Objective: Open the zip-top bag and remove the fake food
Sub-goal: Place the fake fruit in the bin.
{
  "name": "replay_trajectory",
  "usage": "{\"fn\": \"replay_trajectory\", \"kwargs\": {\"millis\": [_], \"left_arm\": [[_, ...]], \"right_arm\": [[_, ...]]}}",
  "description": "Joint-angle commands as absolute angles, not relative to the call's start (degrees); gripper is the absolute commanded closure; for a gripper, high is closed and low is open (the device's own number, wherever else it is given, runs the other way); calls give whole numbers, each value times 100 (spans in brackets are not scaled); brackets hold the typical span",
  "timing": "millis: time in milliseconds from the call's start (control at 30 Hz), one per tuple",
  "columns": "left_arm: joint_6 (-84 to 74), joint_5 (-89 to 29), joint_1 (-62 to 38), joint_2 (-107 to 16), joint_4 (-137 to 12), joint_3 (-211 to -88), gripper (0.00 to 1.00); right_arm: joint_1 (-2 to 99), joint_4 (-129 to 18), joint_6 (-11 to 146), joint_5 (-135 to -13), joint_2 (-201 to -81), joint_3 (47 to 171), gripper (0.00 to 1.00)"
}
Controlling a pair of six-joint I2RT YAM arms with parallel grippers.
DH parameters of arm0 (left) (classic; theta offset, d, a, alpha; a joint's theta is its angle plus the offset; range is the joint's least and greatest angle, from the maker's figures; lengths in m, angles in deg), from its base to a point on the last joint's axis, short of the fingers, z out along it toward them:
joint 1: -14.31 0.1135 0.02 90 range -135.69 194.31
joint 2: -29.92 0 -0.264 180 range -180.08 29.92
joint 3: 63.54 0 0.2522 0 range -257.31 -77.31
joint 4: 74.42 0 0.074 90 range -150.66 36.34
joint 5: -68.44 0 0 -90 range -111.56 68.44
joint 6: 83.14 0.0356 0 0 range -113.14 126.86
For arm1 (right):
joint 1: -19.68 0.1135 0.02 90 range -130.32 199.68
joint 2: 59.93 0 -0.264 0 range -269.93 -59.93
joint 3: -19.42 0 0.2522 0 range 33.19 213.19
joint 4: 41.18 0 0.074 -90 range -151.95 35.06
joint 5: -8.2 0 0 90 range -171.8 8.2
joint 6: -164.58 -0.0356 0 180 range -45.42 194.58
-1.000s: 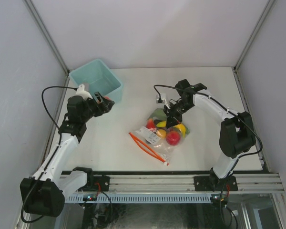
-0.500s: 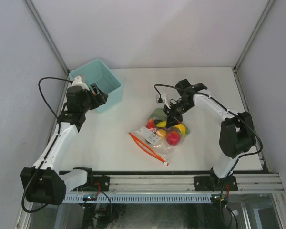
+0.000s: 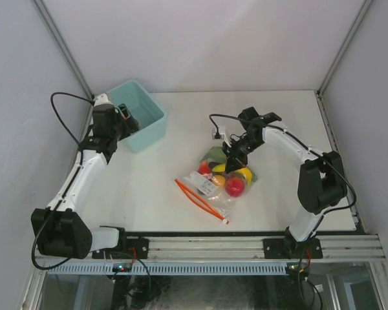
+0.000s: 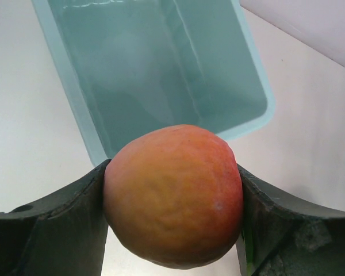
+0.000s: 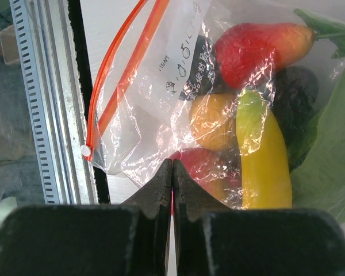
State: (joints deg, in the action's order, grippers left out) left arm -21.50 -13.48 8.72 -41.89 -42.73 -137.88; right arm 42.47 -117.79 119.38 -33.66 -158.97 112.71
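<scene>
The clear zip-top bag (image 3: 215,186) lies mid-table, its orange-red zip strip (image 3: 198,199) parted toward the front left. Fake food shows through the plastic: a yellow banana (image 5: 268,164), a red apple (image 5: 202,165), an orange piece (image 5: 213,118), a red pear-like piece (image 5: 254,50), a dark piece (image 5: 300,86) and green leaves (image 5: 329,152). My right gripper (image 3: 231,163) (image 5: 172,164) is shut above the bag, holding nothing that shows. My left gripper (image 3: 125,122) (image 4: 172,169) grips an orange-red round fruit (image 4: 172,192) and holds it over the teal bin's near corner.
The light teal bin (image 3: 156,113) (image 4: 70,92) stands at the back left, and its inside looks bare. A metal rail (image 3: 213,245) runs along the table's front edge. White walls close the left, right and back sides.
My left arm has carried the orange-red fruit back and left, from beside the bin to over it. The right arm and the bag have stayed put.
</scene>
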Motion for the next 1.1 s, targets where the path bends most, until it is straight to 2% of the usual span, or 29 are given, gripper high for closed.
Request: {"fn": "replay_trajectory", "kwargs": {"millis": [0, 200, 367, 567, 633, 700, 833, 900, 967, 1067], "left_arm": [[-2204, -800, 911, -4469, -3925, -14559, 95], [-2317, -429, 912, -4846, -3477, -15052, 92], [-2433, -331, 906, -5214, -3123, -15433, 80], [-2438, -220, 911, -5737, -2717, -15973, 73], [-2450, -139, 909, -5939, -2546, -16185, 65], [-2432, -77, 912, -6150, -2426, -16377, 46], [-2342, 30, 914, -6573, -2218, -16779, 20], [-2333, 72, 921, -6750, -2061, -16985, 13], [-2340, 86, 922, -6853, -1965, -17132, 2], [-2411, 216, 942, -6833, -1953, -17123, 0]], "right_arm": [[4218, -11801, 12045, -3211, -15592, 11264, 100], [4215, -11805, 12045, -3203, -15573, 11264, 100], [4217, -11805, 12045, -3201, -15555, 11269, 100], [4212, -11805, 12045, -3197, -15533, 11270, 100], [4209, -11805, 12046, -3196, -15529, 11268, 100], [4209, -11805, 12044, -3193, -15523, 11267, 100], [4205, -11805, 12045, -3207, -15511, 11269, 100], [4195, -11805, 12044, -3211, -15504, 11269, 100], [4187, -11805, 12041, -3205, -15497, 11266, 100], [4187, -11813, 12046, -3196, -15478, 11265, 100]]}}
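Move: Out ahead of the left hand, which still holds the orange-red fruit, lies the bin: its middle is about 9 cm forward, 4 cm left and 16 cm below. The bag with the other fruit lies some 26 cm to this hand's right and 10 cm back; its orange zip strip is roughly 19 cm right and 18 cm back, both about 20 cm lower. From the right hand the bin is some 31 cm left, 19 cm forward and 7 cm lower. Carrying the fruit in over the near end of the bin, the left hand reaches about 6 cm forward and 3 cm left. It keeps almost level at first, then sinks some 3 cm while the fingers tip further down and the wrist swings a little counter-clockwise. Only near the end do the fingers spread wide and let go of the fruit above the bin floor. ##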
